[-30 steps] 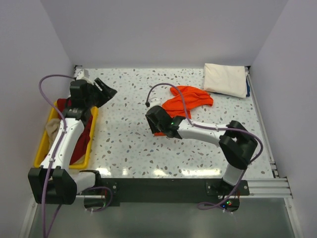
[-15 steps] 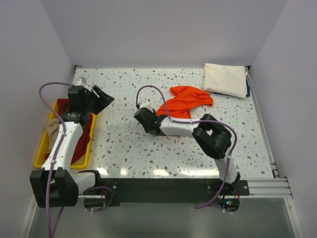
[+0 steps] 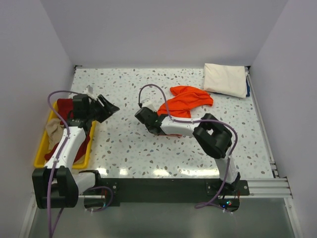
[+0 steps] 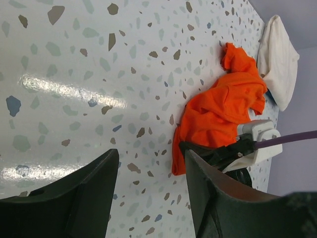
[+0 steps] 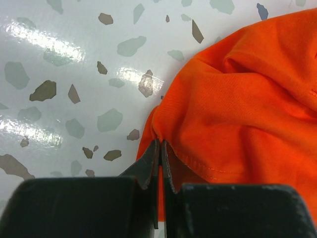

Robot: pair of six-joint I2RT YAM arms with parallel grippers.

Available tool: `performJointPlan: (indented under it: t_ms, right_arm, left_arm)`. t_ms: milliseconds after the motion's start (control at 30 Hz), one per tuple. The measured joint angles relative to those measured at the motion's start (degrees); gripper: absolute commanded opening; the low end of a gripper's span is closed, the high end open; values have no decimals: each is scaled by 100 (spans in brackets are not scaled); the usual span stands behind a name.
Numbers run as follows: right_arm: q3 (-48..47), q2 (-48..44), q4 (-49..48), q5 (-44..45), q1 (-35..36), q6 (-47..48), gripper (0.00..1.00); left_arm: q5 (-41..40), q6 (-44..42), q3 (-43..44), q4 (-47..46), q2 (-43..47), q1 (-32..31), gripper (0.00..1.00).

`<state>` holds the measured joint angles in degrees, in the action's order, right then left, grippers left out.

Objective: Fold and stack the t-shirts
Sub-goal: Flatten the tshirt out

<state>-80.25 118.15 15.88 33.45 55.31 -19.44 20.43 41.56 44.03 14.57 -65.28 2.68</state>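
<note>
A bright orange t-shirt [image 3: 187, 101] [image 4: 223, 106] [image 5: 237, 94] lies crumpled on the speckled table, right of centre. My right gripper [image 3: 154, 119] [image 5: 161, 144] is shut on its near-left hem, a fold of cloth pinched between the fingertips. A cream-white t-shirt [image 3: 225, 79] [image 4: 278, 57] lies folded at the far right corner. A dark red t-shirt [image 3: 64, 106] and a beige one [image 3: 53, 130] lie in the tray. My left gripper [image 3: 110, 106] [image 4: 151, 158] hovers open over bare table at the left, pointing toward the orange shirt, with nothing between its fingers.
A yellow tray [image 3: 40, 148] stands along the left edge under my left arm. A blue thing [image 3: 247, 87] peeks out from under the cream-white shirt. White walls close the table on three sides. My right arm's elbow [image 3: 214, 138] is bent over the near right.
My right gripper came down to the orange shirt's hem, then shut on it. My left arm drew a little nearer and lower, jaws still wide.
</note>
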Motion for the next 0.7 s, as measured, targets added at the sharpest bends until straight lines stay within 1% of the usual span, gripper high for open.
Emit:
performJointPlan:
  t_ms: [133, 233, 367, 600, 700]
  right_arm:
    - [17, -146, 42, -105, -105, -52, 0]
    - [85, -492, 87, -214, -203, -94, 0]
    - [205, -1320, 153, -369, -363, -122, 0]
    - [662, -2903, 210, -472, -752, -184, 0]
    - [1113, -3615, 332, -529, -1172, -238, 0]
  left_arm:
    - [57, 2, -168, -111, -2, -116, 60]
    - [-31, 13, -184, -212, -85, -566, 61]
    - [-140, 116, -184, -385, -444, -1368, 61]
    - [-417, 225, -146, -503, -1189, -2096, 61]
    - [-540, 234, 35, -522, -1659, -2524, 61]
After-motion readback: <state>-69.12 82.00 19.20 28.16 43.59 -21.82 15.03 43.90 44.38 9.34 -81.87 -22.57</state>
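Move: The right hand already has the orange t-shirt's left edge pinched low over the table; the shirt's middle lies about 13 cm to its right and 6 cm ahead, its near-left corner some 5 cm back, 1 cm to the right, and the white stack about 24 cm ahead, 41 cm right. From the open left hand, that near-left corner is about 18 cm right, 4 cm back and 14 cm below. With its fingers kept shut on the t-shirt's left edge, the right hand lifts the cloth almost straight up, some 18 cm in all, then swings to the right over the shirt late in the rise, its left side tilting up about 20 degrees. The left hand meanwhile sweeps right and then sinks towards the near-left corner, drawing back a little as it turns clockwise and tips further down, fingers staying open and touching nothing yet. ##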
